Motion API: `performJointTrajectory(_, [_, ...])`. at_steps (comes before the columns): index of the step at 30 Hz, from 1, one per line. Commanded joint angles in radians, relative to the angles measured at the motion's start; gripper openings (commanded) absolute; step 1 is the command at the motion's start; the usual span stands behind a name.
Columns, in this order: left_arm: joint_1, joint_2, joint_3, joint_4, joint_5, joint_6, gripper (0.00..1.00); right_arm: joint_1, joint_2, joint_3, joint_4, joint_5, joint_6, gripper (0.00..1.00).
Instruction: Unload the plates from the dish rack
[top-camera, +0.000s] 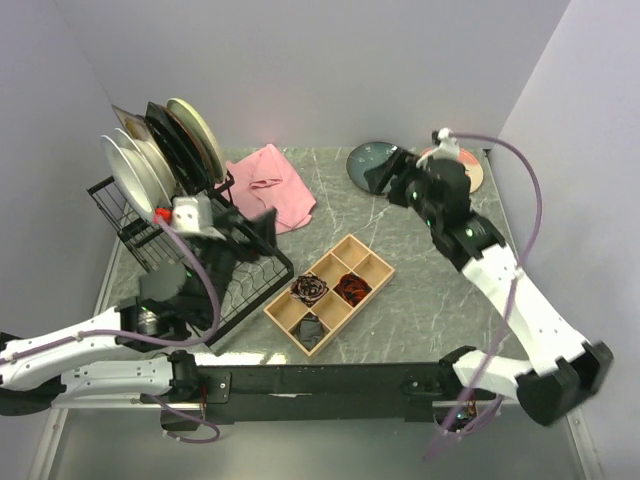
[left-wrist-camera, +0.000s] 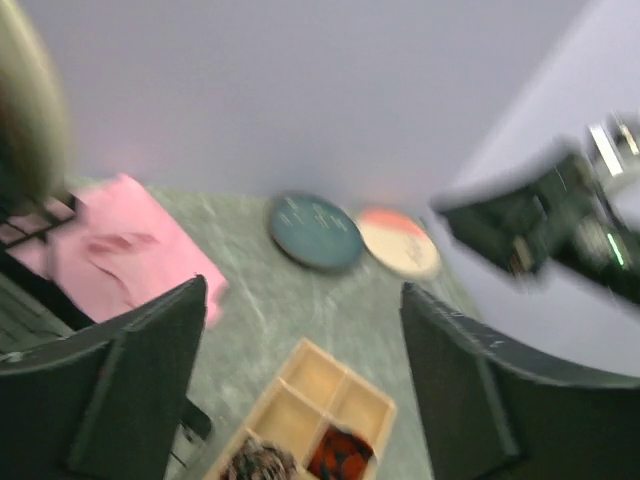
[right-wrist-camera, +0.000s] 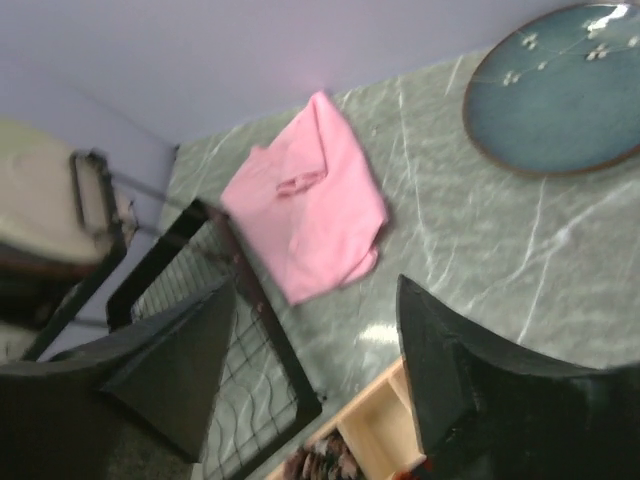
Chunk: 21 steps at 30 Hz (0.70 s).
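Observation:
Several plates stand on edge at the back of the black wire dish rack on the left. A round teal plate and a pink-cream plate lie flat on the table at the back right. My left gripper hovers above the rack's right side, open and holding nothing. It faces the teal plate and the pink-cream plate. My right gripper hangs open and holding nothing beside the teal plate, turned toward the rack.
A pink cloth lies crumpled between the rack and the teal plate. A wooden compartment tray with small dark items sits at the table's middle front. Walls close in the left, back and right sides.

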Motion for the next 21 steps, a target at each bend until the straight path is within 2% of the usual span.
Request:
performJointTrajectory(1, [0.039,0.067,0.179,0.030,-0.269,0.231,0.79,0.101,-0.147,-0.136,-0.007,0.055,-0.045,0.85])
performJointTrajectory(3, [0.086,0.110,0.252,0.029,-0.344,0.334,0.80,0.128,-0.191,-0.210,0.004,0.053,-0.058,1.00])
performJointTrajectory(4, [0.117,0.117,0.274,0.010,-0.380,0.340,0.81,0.145,-0.236,-0.254,0.009,0.061,-0.067,1.00])
performJointTrajectory(5, [0.152,0.120,0.297,-0.099,-0.366,0.266,0.80,0.152,-0.259,-0.280,0.016,0.064,-0.071,1.00])
performJointTrajectory(6, [0.234,0.118,0.363,-0.226,-0.337,0.154,0.78,0.153,-0.282,-0.305,0.026,0.064,-0.076,1.00])
performJointTrajectory(7, [0.284,0.115,0.395,-0.314,-0.264,0.074,0.76,0.155,-0.326,-0.343,0.038,0.064,-0.068,1.00])
performJointTrajectory(8, [0.333,0.111,0.421,-0.367,-0.239,-0.009,0.70,0.155,-0.348,-0.359,0.049,0.062,-0.064,1.00])
performJointTrajectory(9, [0.408,0.101,0.457,-0.449,-0.212,-0.038,0.68,0.158,-0.366,-0.375,0.062,0.056,-0.059,1.00])
performJointTrajectory(12, [0.477,0.104,0.536,-0.597,-0.194,-0.105,0.65,0.158,-0.420,-0.397,0.092,0.009,-0.048,0.99])
performJointTrajectory(14, [0.494,0.115,0.554,-0.632,-0.246,-0.102,0.62,0.159,-0.443,-0.392,0.085,-0.001,-0.053,0.98])
performJointTrajectory(16, [0.546,0.121,0.541,-0.614,-0.230,-0.071,0.57,0.158,-0.462,-0.380,0.081,-0.002,-0.053,0.98])
performJointTrajectory(20, [0.695,0.153,0.569,-0.683,-0.048,-0.154,0.57,0.159,-0.486,-0.386,0.101,-0.040,-0.044,0.98])
performJointTrajectory(21, [0.776,0.164,0.569,-0.691,0.023,-0.155,0.58,0.158,-0.489,-0.389,0.107,-0.045,-0.044,0.98])
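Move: Upright at the left end of the rack, the nearest white plate stands about 22 cm ahead of the left hand, 34 cm to its left and 6 cm lower. The second white plate is some 4 cm right of it, the black plates about 11 cm right and 5 cm farther. From the right hand that white plate lies roughly 57 cm left and 5 cm ahead; the teal plate lies 29 cm ahead, 9 cm right, 28 cm below. Sweeping about 20 cm left and rising some 8 cm, the left hand swings above the rack towards the white plates, turning roughly 45 degrees counter-clockwise to face them while its fingers close partway, still empty. The right hand draws back about 11 cm from the teal plate, dips and partly climbs again, its fingers opening wide. ##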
